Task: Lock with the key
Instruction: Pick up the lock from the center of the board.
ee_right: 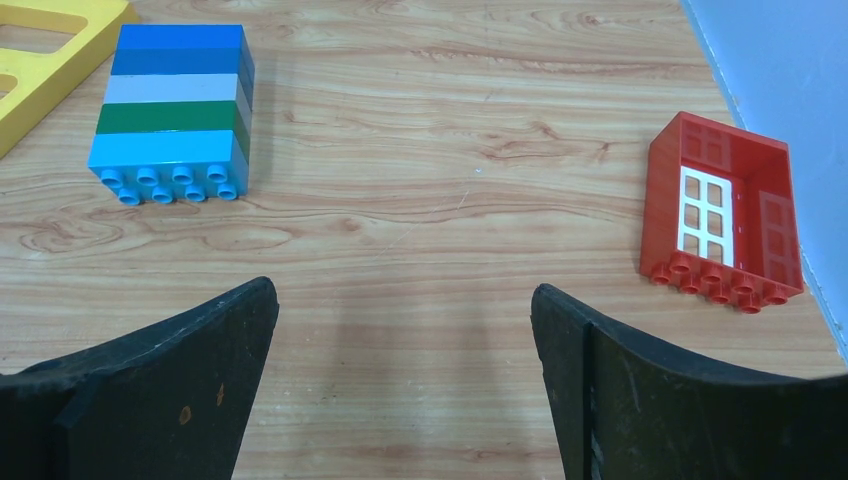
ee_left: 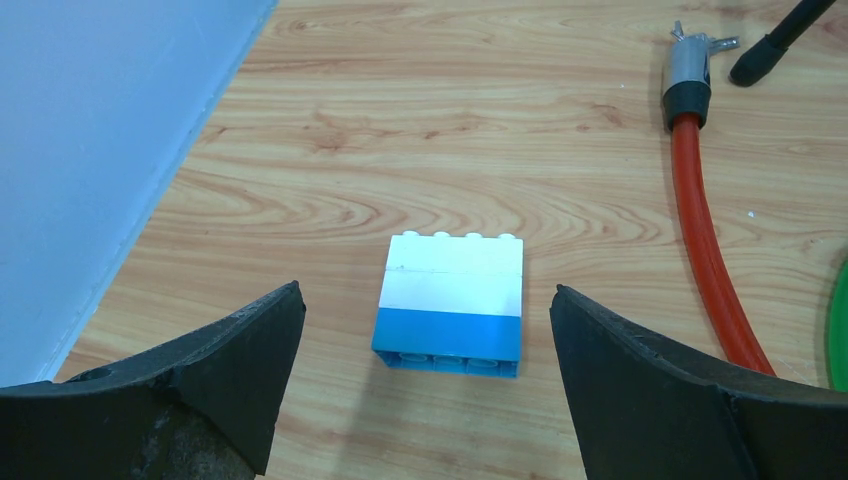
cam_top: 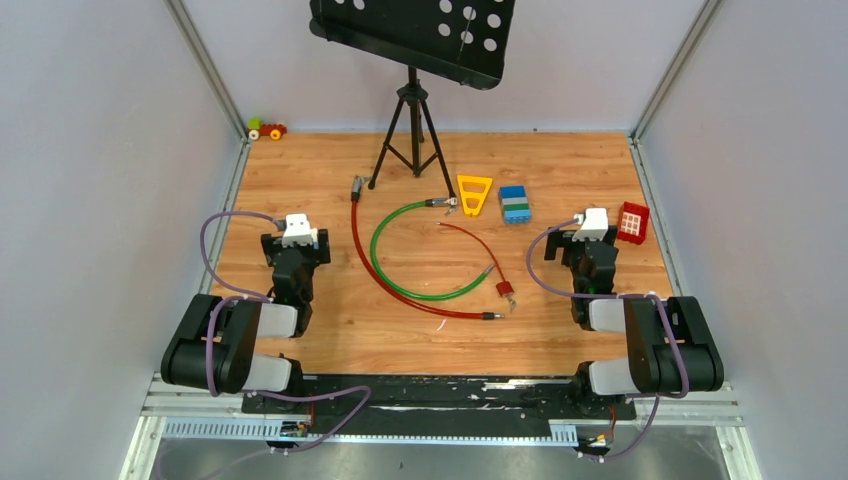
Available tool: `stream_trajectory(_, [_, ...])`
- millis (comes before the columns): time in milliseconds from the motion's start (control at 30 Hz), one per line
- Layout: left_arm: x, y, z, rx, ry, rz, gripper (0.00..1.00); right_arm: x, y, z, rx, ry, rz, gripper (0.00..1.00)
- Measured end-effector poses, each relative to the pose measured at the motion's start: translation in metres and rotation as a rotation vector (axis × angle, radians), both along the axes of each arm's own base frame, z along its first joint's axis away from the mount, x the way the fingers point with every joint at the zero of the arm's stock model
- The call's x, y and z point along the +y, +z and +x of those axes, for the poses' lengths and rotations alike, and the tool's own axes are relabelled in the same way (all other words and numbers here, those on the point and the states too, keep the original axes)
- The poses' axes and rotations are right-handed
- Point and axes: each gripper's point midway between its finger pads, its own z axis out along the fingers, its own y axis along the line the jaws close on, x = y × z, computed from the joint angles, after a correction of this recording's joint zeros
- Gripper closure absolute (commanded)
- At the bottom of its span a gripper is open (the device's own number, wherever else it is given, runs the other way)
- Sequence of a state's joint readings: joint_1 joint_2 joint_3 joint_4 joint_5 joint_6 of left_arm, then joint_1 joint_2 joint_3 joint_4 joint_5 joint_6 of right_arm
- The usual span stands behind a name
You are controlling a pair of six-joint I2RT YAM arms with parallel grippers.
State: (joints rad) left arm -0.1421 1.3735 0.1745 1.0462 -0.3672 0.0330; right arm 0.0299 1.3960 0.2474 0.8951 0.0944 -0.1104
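Note:
A small red padlock (cam_top: pixel 506 290) lies on the wooden table right of centre, at the end of a thin red cable (cam_top: pixel 472 243). Just in front of it is a tiny grey sliver (cam_top: pixel 514 303) that looks like the key; it is too small to be sure. Neither wrist view shows the red padlock, but the left one shows a lock with keys in it, at the end of a thick red cable. My left gripper (cam_top: pixel 297 233) (ee_left: pixel 427 292) hovers open at the left, over a white and blue brick (ee_left: pixel 450 305). At the right, my right gripper (cam_top: pixel 592 228) (ee_right: pixel 402 288) is open over bare wood. Both are well away from the padlock.
A thick red cable (cam_top: pixel 372 270) (ee_left: pixel 705 240) and a green cable (cam_top: pixel 400 285) curve across the middle. A tripod stand (cam_top: pixel 411 130) is at the back. A yellow piece (cam_top: pixel 474 192), a striped brick stack (cam_top: pixel 515 203) (ee_right: pixel 175 110) and a red window brick (cam_top: pixel 632 222) (ee_right: pixel 725 210) lie at right.

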Motion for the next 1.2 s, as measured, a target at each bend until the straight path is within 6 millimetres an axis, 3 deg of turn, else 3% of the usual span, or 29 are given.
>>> stream_trajectory(200, [0.01,0.013,-0.007,0.003,0.069,-0.005,0.0,0.002,0.009,0.0,0.034,0.007,0.004,0.0])
stream_trajectory(267, [0.014,0.033,-0.003,0.0,0.125,-0.054,0.0,0.002,0.029,0.006,0.016,0.003,0.014,0.0])
stream_trajectory(367, [0.011,0.084,0.016,-0.022,0.189,-0.2,0.0,0.003,0.076,0.019,-0.052,-0.019,0.079,0.0])
stream_trajectory(467, [0.002,0.103,0.022,-0.002,0.183,-0.287,0.0,0.002,0.102,0.023,-0.044,-0.091,0.213,0.0])
stream_trajectory(567, [-0.01,0.105,0.017,0.058,0.151,-0.36,0.0,0.004,0.111,0.025,0.029,-0.139,0.309,0.0])
stream_trajectory(700, [-0.021,0.104,0.006,0.149,0.124,-0.411,0.0,0.007,0.099,0.016,0.199,-0.197,0.383,0.0])
stream_trajectory(867, [-0.028,0.126,0.003,0.209,0.098,-0.431,0.0,0.014,0.058,-0.004,0.475,-0.234,0.405,0.0])
stream_trajectory(967, [-0.031,0.132,0.0,0.228,0.074,-0.424,0.0,0.034,0.035,-0.026,0.636,-0.16,0.441,0.0])
stream_trajectory(1200, [-0.053,0.118,-0.012,0.293,-0.062,-0.444,0.0,0.088,0.014,-0.069,0.795,0.077,0.513,0.02])
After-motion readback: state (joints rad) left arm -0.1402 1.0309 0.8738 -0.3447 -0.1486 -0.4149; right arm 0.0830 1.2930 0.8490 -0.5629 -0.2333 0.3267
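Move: The small red lock on its thin cable lies on the table about 16 cm to the right hand's left, 9 cm back and 6 cm below. From that hand the green cable's bare tip is some 18 cm left and 3 cm back, the red cable's tip 18 cm left and 15 cm back, and the blue-green block stack 11 cm left and 14 cm ahead. From the left hand the lock is roughly 40 cm right, 6 cm back and 8 cm below. The red lock is what the open right hand swings towards: it first lifts straight up about 11 cm, then sinks nearly all of that again while travelling back and left, its fingers tipping from forward to steeply down. The left hand, open too, climbs some 12 cm off the blue-white block, drifting right and rolling its left side down. ##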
